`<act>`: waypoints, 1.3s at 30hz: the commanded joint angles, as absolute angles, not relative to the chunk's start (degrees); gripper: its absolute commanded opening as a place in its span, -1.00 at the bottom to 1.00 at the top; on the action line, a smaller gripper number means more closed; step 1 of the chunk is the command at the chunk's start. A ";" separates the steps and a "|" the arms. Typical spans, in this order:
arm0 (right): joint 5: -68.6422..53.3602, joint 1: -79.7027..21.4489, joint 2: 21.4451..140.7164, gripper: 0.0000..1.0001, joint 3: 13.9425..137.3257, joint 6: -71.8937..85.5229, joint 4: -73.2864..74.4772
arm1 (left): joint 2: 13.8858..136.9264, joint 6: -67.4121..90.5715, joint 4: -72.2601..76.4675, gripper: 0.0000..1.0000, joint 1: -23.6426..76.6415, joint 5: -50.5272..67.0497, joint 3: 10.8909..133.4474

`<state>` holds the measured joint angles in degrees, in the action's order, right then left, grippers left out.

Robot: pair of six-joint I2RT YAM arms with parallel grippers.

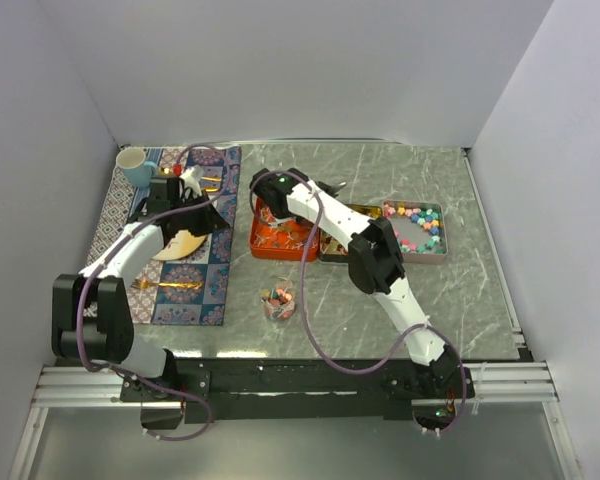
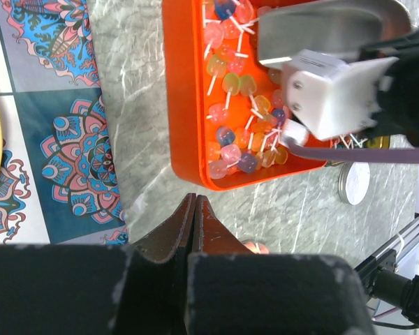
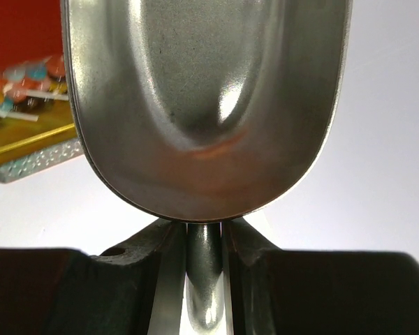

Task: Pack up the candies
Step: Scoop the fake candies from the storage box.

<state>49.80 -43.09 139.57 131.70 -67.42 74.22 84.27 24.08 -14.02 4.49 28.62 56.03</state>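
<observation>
Candies on white sticks [image 2: 237, 84] fill the orange tray [image 2: 178, 105], which stands mid-table [image 1: 265, 248]. More candies, small and bright, lie in an open tin [image 1: 415, 228] at the right and in a small clear cup [image 1: 278, 302] near the front. My right gripper [image 3: 204, 237] is shut on the handle of a metal scoop [image 3: 206, 105]; the bowl looks empty. It hangs past the far right corner of the orange tray [image 1: 270, 190]. My left gripper [image 2: 194, 199] is shut on nothing, above the marble beside the tray's left edge [image 1: 223, 213].
A patterned mat [image 1: 195, 280] at the left carries a yellow plate [image 1: 180, 245], gold cutlery [image 1: 170, 286] and a blue cup [image 1: 132, 165]. A gold tray [image 1: 345, 235] sits between the orange tray and the tin. A round lid [image 2: 355, 183] lies by the tray.
</observation>
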 commanded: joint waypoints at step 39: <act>32.18 -45.97 132.30 -1.00 109.02 -94.91 42.01 | 120.32 25.84 -21.53 -0.98 7.29 33.84 83.56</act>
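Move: The orange tray's middle lies about 5 cm ahead of the shut left hand, 13 cm to its right and 11 below; the plate is 10 cm left and 3 ahead, the clear storage box 12 cm right and 11 back. From the right hand, which already holds the scoop, the orange tray is 10 cm left, 4 back and 12 below; the gold tray is 5 cm right and 5 back. Left hand sinks 11 cm and forward to the orange tray's left wall; right sweeps scoop 8 cm left. ##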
